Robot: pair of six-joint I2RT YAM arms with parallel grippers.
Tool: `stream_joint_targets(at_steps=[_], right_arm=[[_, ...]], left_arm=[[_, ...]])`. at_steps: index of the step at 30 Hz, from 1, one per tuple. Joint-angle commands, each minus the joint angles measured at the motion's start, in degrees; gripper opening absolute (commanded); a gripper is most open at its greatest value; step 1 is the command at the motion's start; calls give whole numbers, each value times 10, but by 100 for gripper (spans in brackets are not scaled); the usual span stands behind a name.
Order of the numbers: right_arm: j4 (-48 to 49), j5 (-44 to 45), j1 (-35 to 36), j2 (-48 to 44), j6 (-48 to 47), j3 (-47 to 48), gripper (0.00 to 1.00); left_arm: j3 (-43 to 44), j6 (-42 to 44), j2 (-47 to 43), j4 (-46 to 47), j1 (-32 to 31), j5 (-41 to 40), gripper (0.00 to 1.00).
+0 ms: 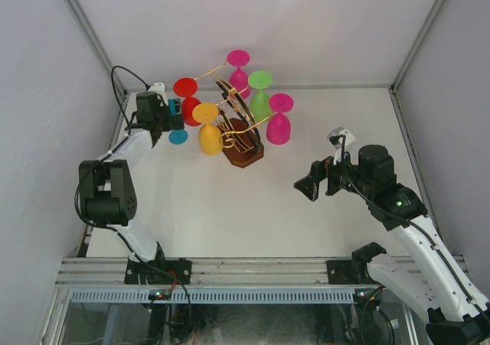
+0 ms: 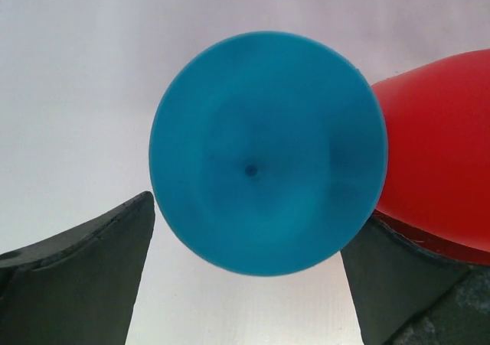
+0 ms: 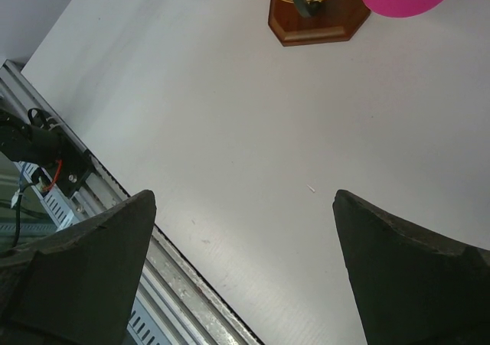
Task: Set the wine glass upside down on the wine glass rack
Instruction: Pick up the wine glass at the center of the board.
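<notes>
The blue wine glass shows its round foot (image 1: 178, 137) and part of its bowl, left of the wine glass rack (image 1: 243, 152), a gold wire stand on a brown base. In the left wrist view the foot (image 2: 268, 150) faces the camera and hides the rest of the glass. My left gripper (image 1: 176, 123) is open right over it, and its dark fingers (image 2: 84, 276) flank the disc's lower edge without touching. My right gripper (image 1: 310, 186) hangs open over bare table to the right of the rack, holding nothing (image 3: 243, 196). The rack's base (image 3: 318, 20) sits at the top of that view.
Several glasses hang upside down on the rack: red (image 1: 187, 100), yellow (image 1: 208, 131), green (image 1: 261, 96) and two magenta (image 1: 279, 127). The red bowl (image 2: 444, 169) lies close beside the blue foot. White walls enclose the table; a metal rail (image 3: 153, 284) runs along its near edge.
</notes>
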Motion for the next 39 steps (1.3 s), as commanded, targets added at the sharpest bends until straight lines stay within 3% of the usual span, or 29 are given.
stream_joint_targets(at_steps=[1,17,22,26,31,39], right_arm=[[25,-10,-3,-2,-10,11,98],[24,-23,-3,7,-10,11,97],[22,-23,-3,5,-10,11,97],[21,-22,-3,5,-10,11,98],[20,1,-3,3,-15,11,98],[20,105,-3,-10,22,11,100]], left_arm=[[41,20,7,28,4,35,100],[67,27,27,55,20,37,97],[66,22,36,52,21,50,90],[59,15,34,51,22,44,77],[-5,-10,-18,94,22,0,71],[-99,-49,-140,122,22,-95,70]])
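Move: The blue wine glass stands upright between the left hand's open fingers, its middle about 3 cm ahead of the hand, hardly off to either side, and 4 cm lower. The red glass hangs from the rack 5 cm ahead and 6 cm right of that hand, the orange glass 3 cm back and 10 cm right; the rack's base is some 20 cm right, 2 cm ahead. From the right hand, the blue glass lies roughly 32 cm ahead, 42 cm left and 14 cm below. The left fingers close about a quarter of their opening and pinch the blue glass's cup from both sides, after the hand has eased about 3 cm forward around it. Keeping that grip, the hand then draws back some 3.5 cm, going left and up by about 2 cm each, away from the red glass, tipping up slightly and turning a little counter-clockwise. ##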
